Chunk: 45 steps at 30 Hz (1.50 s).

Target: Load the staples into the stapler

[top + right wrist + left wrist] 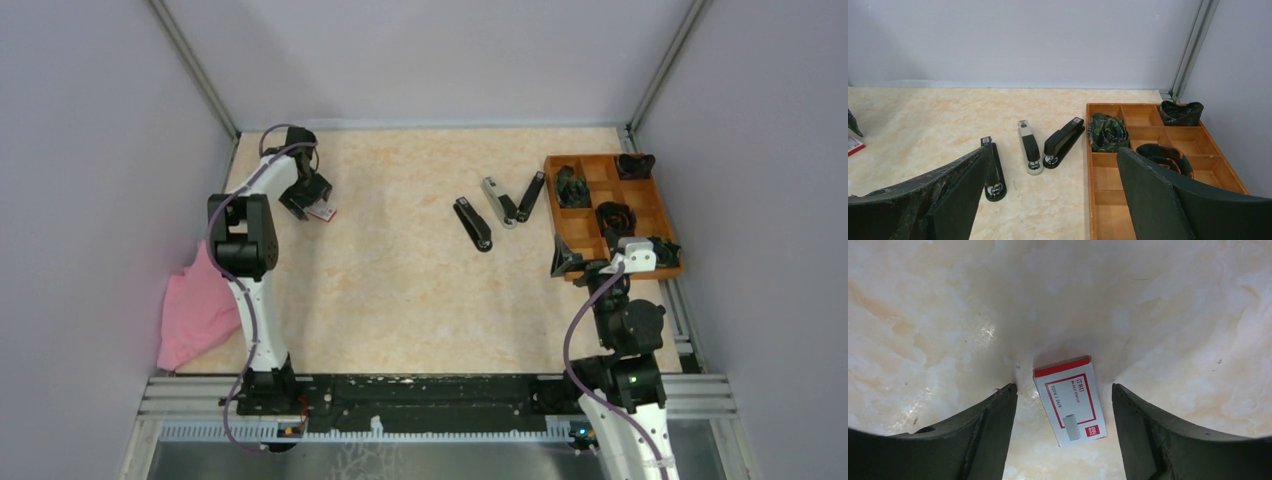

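Observation:
The staples themselves are hidden. A small red-and-white box lies flat on the table between the fingers of my left gripper, which is open with a gap on each side of the box. From above, this gripper hovers at the far left over the box. Three staplers lie closed in the middle of the table: a black one, a grey-white one and another black one. My right gripper stands open and empty near the tray's front corner, apart from the staplers.
An orange wooden tray with compartments holding dark rolled items sits at the right. A pink cloth lies at the left edge beside the left arm. Grey walls enclose the table on three sides.

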{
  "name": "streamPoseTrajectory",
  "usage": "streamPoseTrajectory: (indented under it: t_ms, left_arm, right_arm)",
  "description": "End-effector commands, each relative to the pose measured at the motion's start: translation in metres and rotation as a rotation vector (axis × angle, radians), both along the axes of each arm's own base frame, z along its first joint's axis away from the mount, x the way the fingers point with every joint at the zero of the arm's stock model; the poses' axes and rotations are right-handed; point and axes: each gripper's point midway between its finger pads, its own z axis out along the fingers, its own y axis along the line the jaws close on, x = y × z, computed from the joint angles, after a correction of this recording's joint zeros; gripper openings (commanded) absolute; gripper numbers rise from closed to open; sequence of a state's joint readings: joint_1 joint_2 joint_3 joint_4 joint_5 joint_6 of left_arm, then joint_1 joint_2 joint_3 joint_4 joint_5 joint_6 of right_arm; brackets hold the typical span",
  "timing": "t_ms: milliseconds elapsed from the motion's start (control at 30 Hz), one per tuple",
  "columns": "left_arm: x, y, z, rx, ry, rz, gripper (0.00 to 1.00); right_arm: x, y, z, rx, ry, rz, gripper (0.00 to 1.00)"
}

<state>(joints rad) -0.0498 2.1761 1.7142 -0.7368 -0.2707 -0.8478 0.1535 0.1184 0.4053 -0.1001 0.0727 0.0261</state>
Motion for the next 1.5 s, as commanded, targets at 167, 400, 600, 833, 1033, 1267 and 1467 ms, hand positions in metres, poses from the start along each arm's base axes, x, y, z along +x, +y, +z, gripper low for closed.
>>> streamPoseTrajectory:
  t_ms: [167, 400, 600, 833, 1033, 1267, 1467]
  left_arm:
    - [-0.031, 0.004, -0.026, 0.006, 0.19, 0.055, 0.73]
    - [-0.044, 0.0, -0.033, -0.019, 0.231, 0.054, 0.62]
    - [-0.059, -0.006, -0.035, -0.043, 0.242, 0.026, 0.53]
    - [-0.096, -0.026, -0.032, -0.098, 0.253, -0.036, 0.52]
    - [-0.144, -0.053, -0.036, -0.087, 0.308, -0.128, 0.51]
    - [-0.192, -0.098, -0.04, -0.098, 0.36, -0.223, 0.51]
    - [-0.216, -0.137, -0.039, -0.159, 0.375, -0.279, 0.52]
  right_arm:
    - [-0.002, 0.0, 0.012, 0.004, -0.043, 0.006, 0.99]
    - [-0.004, 0.001, 0.014, 0.006, -0.056, 0.013, 0.99]
    - [-0.006, 0.002, 0.015, 0.009, -0.066, 0.019, 0.99]
    - [-0.008, 0.003, 0.019, 0.015, -0.081, 0.027, 0.99]
    - [-0.01, 0.005, 0.021, 0.022, -0.094, 0.039, 0.99]
    - [-0.013, 0.008, 0.024, 0.028, -0.11, 0.054, 0.99]
    - [-0.016, 0.009, 0.027, 0.032, -0.124, 0.061, 0.99]
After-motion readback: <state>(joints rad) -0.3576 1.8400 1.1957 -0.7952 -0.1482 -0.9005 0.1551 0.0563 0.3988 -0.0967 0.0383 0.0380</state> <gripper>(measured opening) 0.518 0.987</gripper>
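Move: The left hand is low over the staples box, its fingers astride it but clear of it; the box's middle is about 1 cm back, 2 cm to the right and 2 cm below. The black stapler stands some 46 cm to this hand's right and 4 cm back, the grey stapler about 54 cm right and 1 cm ahead, both about 1 cm below it. From the right hand, the staples box is roughly 24 cm ahead, 67 cm left and 26 cm below. Sinking less than 1 cm and easing slightly back, the left hand closes its fingers on the long sides of the staples box near one end and pinches it. Then, speeding up, it draws the box low over the table, about 17 cm back and increasingly to the right, some 11 cm, towards the table's middle, while the fingers tip nearer straight down and the hand turns about 15 degrees clockwise. ##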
